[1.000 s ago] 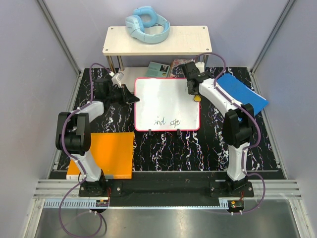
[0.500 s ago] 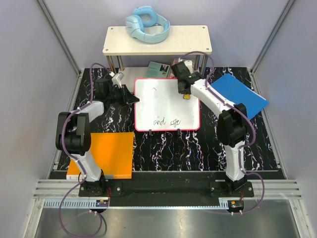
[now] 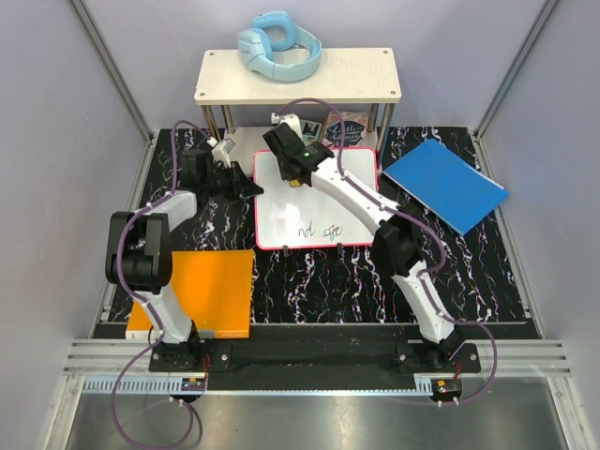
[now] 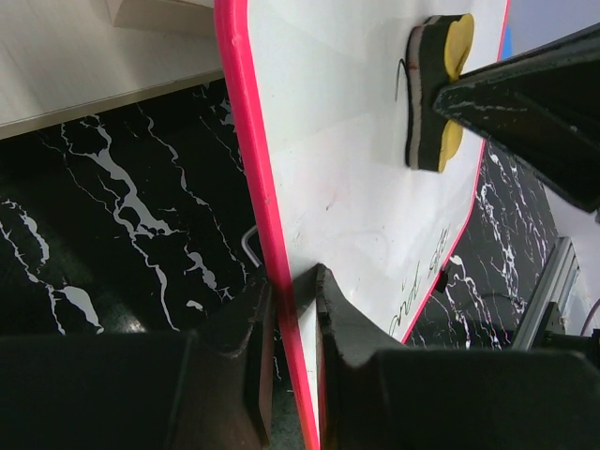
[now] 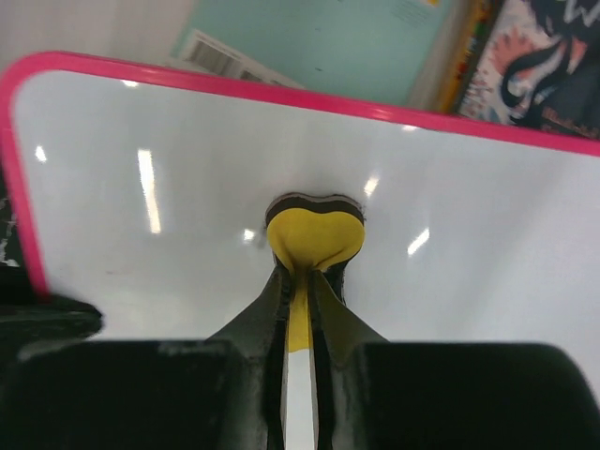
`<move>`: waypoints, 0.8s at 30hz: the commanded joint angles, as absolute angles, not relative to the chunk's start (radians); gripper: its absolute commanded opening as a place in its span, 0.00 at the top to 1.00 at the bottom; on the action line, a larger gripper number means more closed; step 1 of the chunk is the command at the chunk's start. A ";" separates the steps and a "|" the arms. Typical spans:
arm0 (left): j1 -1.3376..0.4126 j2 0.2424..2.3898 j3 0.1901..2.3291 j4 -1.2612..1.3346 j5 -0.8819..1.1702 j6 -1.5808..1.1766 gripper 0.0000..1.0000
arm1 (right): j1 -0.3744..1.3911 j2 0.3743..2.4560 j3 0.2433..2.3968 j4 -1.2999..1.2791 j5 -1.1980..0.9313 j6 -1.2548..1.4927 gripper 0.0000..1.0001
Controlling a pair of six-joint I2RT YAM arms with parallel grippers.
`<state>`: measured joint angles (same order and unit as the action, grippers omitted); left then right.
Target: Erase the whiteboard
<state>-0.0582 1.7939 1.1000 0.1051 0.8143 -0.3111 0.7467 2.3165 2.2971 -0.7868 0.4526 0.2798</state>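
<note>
The whiteboard (image 3: 323,211) stands propped at a slant on the black marble tabletop, white with a pink rim. Dark handwriting (image 3: 319,228) runs near its front edge. My left gripper (image 3: 251,186) is shut on the board's left rim (image 4: 246,141), one finger above and one below. My right gripper (image 3: 295,176) is shut on a yellow eraser (image 5: 314,234) with a black felt face. The eraser (image 4: 436,89) is pressed against the board's upper left area. In the right wrist view the whiteboard (image 5: 169,187) fills the middle of the frame.
An orange sheet (image 3: 211,291) lies at the front left and a blue sheet (image 3: 445,183) at the right. A small wooden shelf (image 3: 298,80) at the back carries a light-blue pillow (image 3: 278,47). Books (image 3: 342,124) lie under it, just behind the board.
My right gripper has swept the eraser leftward along the board's top, from its right edge to its upper left. The left gripper has stayed clamped on the rim.
</note>
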 commanded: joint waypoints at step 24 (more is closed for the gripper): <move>-0.118 1.793 1.131 0.060 0.735 -0.167 1.00 | 0.884 2.053 1.708 -0.601 0.365 0.221 1.00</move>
<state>-0.0700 1.7939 1.1194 0.0792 0.8028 -0.2825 0.8772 2.1235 1.8584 -0.6167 0.3954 0.2249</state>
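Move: The leftover "and" on the whiteboard's bottom line lies about 10 cm back from the right gripper, 2 cm to its right and 6 cm lower; "safe" is level with "and", some 6 cm farther right. A small leftover stroke sits roughly 2 cm left of the right gripper, level fore and aft. The left gripper, on the board's left rim, is 8 cm left and 2 cm back. From the left gripper, "and" lies about 8 cm back, 10 cm right and 4 cm below. Keep the eraser pinched and flat on the whiteboard with the right gripper: finish the stroke leftward, about 6 cm towards the left rim, then turn and sweep back and down the slope some 9 cm towards "and", easing a little rightward and twisting around 10 degrees counter-clockwise. Hold the rim still with the left gripper. ##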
